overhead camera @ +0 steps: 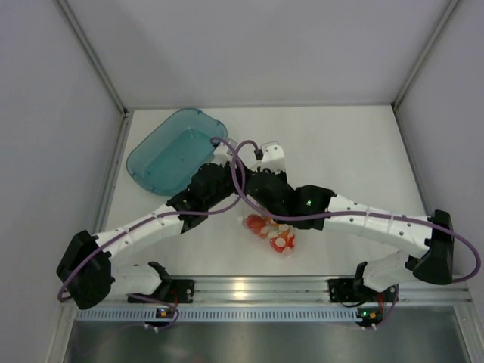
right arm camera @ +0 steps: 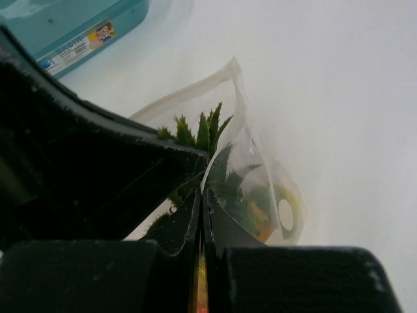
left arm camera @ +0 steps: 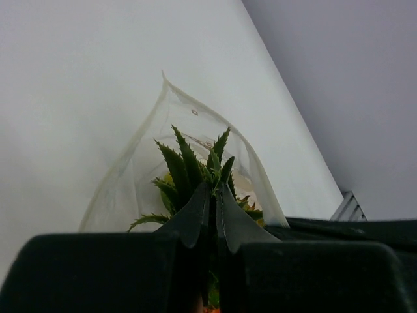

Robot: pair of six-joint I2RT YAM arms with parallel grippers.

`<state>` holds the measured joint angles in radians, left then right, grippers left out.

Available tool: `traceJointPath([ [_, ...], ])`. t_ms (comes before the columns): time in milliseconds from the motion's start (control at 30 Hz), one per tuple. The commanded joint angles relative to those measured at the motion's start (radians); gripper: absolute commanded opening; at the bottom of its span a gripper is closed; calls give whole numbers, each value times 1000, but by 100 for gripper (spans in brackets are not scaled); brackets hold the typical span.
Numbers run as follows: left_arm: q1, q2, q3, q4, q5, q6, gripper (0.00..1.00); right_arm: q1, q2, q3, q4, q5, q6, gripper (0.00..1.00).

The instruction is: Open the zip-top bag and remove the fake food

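The zip-top bag (overhead camera: 269,231) hangs above the table's middle in the top view, with red-orange fake food (overhead camera: 281,242) showing through it. Both arms meet just above it. In the left wrist view the bag's mouth (left arm camera: 171,111) stands open. My left gripper (left arm camera: 214,190) reaches into it, shut on the pineapple's green leaves (left arm camera: 187,163). In the right wrist view my right gripper (right arm camera: 202,194) is shut on the clear wall of the bag (right arm camera: 260,176), beside the mouth. The left gripper's dark body (right arm camera: 85,163) fills that view's left side. The other fruits are mostly hidden.
A translucent teal tray (overhead camera: 170,151) sits at the back left of the table, close behind the left arm; its labelled side (right arm camera: 71,32) shows in the right wrist view. Grey walls enclose the table on three sides. A purple cable (overhead camera: 238,178) loops over both wrists.
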<state>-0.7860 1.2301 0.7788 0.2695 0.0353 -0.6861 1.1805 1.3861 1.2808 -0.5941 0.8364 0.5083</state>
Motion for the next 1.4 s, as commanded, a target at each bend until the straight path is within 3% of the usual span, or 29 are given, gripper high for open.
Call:
traceJointPath([
  [0,-4,17,31,86,-113,42,0,48,1,63,-32,30,-1,0],
  [133,-4,57,71,86,-149,57,0,77,7,60,-29,20,-10,0],
  [333,-4,45,94,86,-88,13,0,44,39,29,-82,116,90,0],
  [600,-7,-83,24,88,-8,-15,0,-21,70,52,-125,190,121,0],
  [867,-4,-214,-56,132,-26,17,0,-93,74,51,-162,201,118,0],
  [1033,-4,-201,-62,200,-135,36,0,-96,42,5,-130,158,127,0],
  [1133,-4,-169,-61,259,-196,45,0,-94,-18,-53,-18,97,76,0],
  [1367,-6,-92,-61,428,-216,60,0,-82,-121,-129,162,-94,-8,0],
])
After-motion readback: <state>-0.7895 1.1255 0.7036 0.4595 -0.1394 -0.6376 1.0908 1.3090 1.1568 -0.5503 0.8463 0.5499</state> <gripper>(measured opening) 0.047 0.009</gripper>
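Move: Hanging from the left fingers by its leaves, the pineapple has its middle about 9 cm below that hand, 3 cm nearer the base and 2 cm to the right. The red fruits in the bag's bottom hang some 14 cm below, 13 cm back and 8 cm right of the left hand; the teal bin lies about 20 cm ahead, 29 cm left and 20 cm below. The right hand pinches the bag's rim, with the pineapple about 9 cm below and 3 cm left, level fore and aft. Working the pineapple up out of the bag: the left hand keeps its pinch on the leaves, rocks forward, then draws back and up, ending about 5 cm higher and 3 cm to the left, its fingers tipping up some 10 degrees as it eases forward again. Still pinching the rim, the right hand dips back, then drags the film about 5 cm right and forward, away from the crown, before easing back a little. ##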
